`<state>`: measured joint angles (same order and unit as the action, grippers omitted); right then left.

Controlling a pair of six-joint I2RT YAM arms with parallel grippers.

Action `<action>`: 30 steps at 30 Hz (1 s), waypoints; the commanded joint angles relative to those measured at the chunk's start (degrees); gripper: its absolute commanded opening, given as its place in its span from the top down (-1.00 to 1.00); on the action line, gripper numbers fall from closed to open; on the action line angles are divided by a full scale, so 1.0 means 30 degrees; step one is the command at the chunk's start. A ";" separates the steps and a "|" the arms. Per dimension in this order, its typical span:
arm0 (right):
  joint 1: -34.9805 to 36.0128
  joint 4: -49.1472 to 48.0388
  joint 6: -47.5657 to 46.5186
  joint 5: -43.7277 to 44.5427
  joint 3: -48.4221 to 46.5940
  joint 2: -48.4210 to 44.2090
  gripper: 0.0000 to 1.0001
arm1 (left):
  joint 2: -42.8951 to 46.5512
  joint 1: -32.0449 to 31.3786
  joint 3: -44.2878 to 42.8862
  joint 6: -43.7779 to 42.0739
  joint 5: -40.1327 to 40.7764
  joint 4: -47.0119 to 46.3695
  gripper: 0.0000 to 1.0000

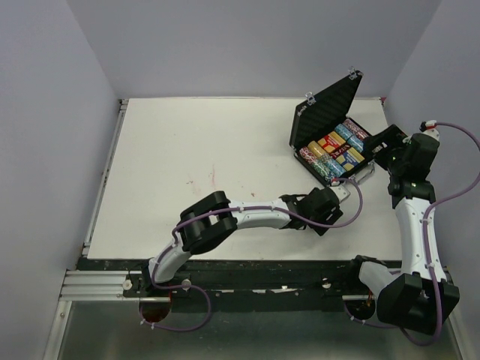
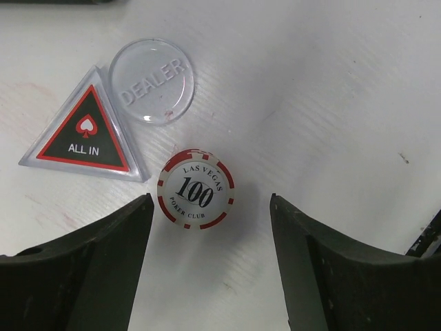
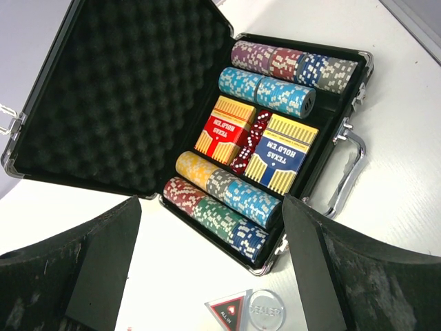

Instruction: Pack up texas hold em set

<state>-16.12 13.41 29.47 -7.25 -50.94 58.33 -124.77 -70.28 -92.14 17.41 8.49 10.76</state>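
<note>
The texas hold em set's black case [image 1: 327,112] lies open at the back right, foam lid [image 3: 117,89] up. Rows of coloured chips [image 3: 231,207], a red deck [image 3: 222,129], a blue deck [image 3: 282,157] and red dice [image 3: 251,141] fill its tray. On the table in front of the case lie a dark triangular ALL IN marker [image 2: 86,134], a clear DEALER disc [image 2: 151,81] and a small red-and-white 100 chip stack [image 2: 196,189]. My left gripper [image 2: 210,201] is open over the table, the stack between its fingertips. My right gripper [image 3: 210,207] hangs open above the case front, empty.
The silver handle [image 3: 348,169] sticks out of the case's front edge toward my left gripper [image 1: 343,192]. The marker [image 3: 229,312] and disc [image 3: 266,310] lie just in front of the case. My right gripper [image 1: 376,148] hovers at the case's right side. Grey walls enclose the white table [image 1: 195,165].
</note>
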 commanded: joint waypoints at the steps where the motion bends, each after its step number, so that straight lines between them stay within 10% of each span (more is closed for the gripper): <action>1: -0.0017 0.0247 -0.0274 -0.0514 0.0309 0.0011 -0.82 | -0.0509 -0.0127 -0.0459 0.0027 0.0801 -0.0628 -0.50; 30: -0.0017 0.0188 -0.0362 -0.0719 0.0397 -0.0018 -0.82 | -0.1419 -0.0098 -0.0461 -0.0617 0.1652 -0.1564 0.31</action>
<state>-16.12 13.39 29.45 -8.25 -50.50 58.43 -129.05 -70.32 -94.78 16.62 11.99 9.04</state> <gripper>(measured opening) 0.908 0.516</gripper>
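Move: The red-edged chip stack sits just off the left fingertips, about 2 cm ahead of the hand, 1 cm to its right and 3 cm below. On the table some 5 cm lower than the hand lie the clear dealer button, 7 cm ahead and 3 cm right, and the all-in triangle, 7 cm ahead and 2 cm left. The open case is roughly 27 cm ahead and 12 cm right. From the right hand the stack lies 13 cm back, 17 cm left, 22 cm below. Down by about 2 cm and forward about 1.5 cm, the left hand eases over the red-edged chip stack while its fingers close from either side, drifting slightly to the right at the end. The wrist hardly turns. Both fingertips end against the stack's rim and pinch it, which they did not at the start. ##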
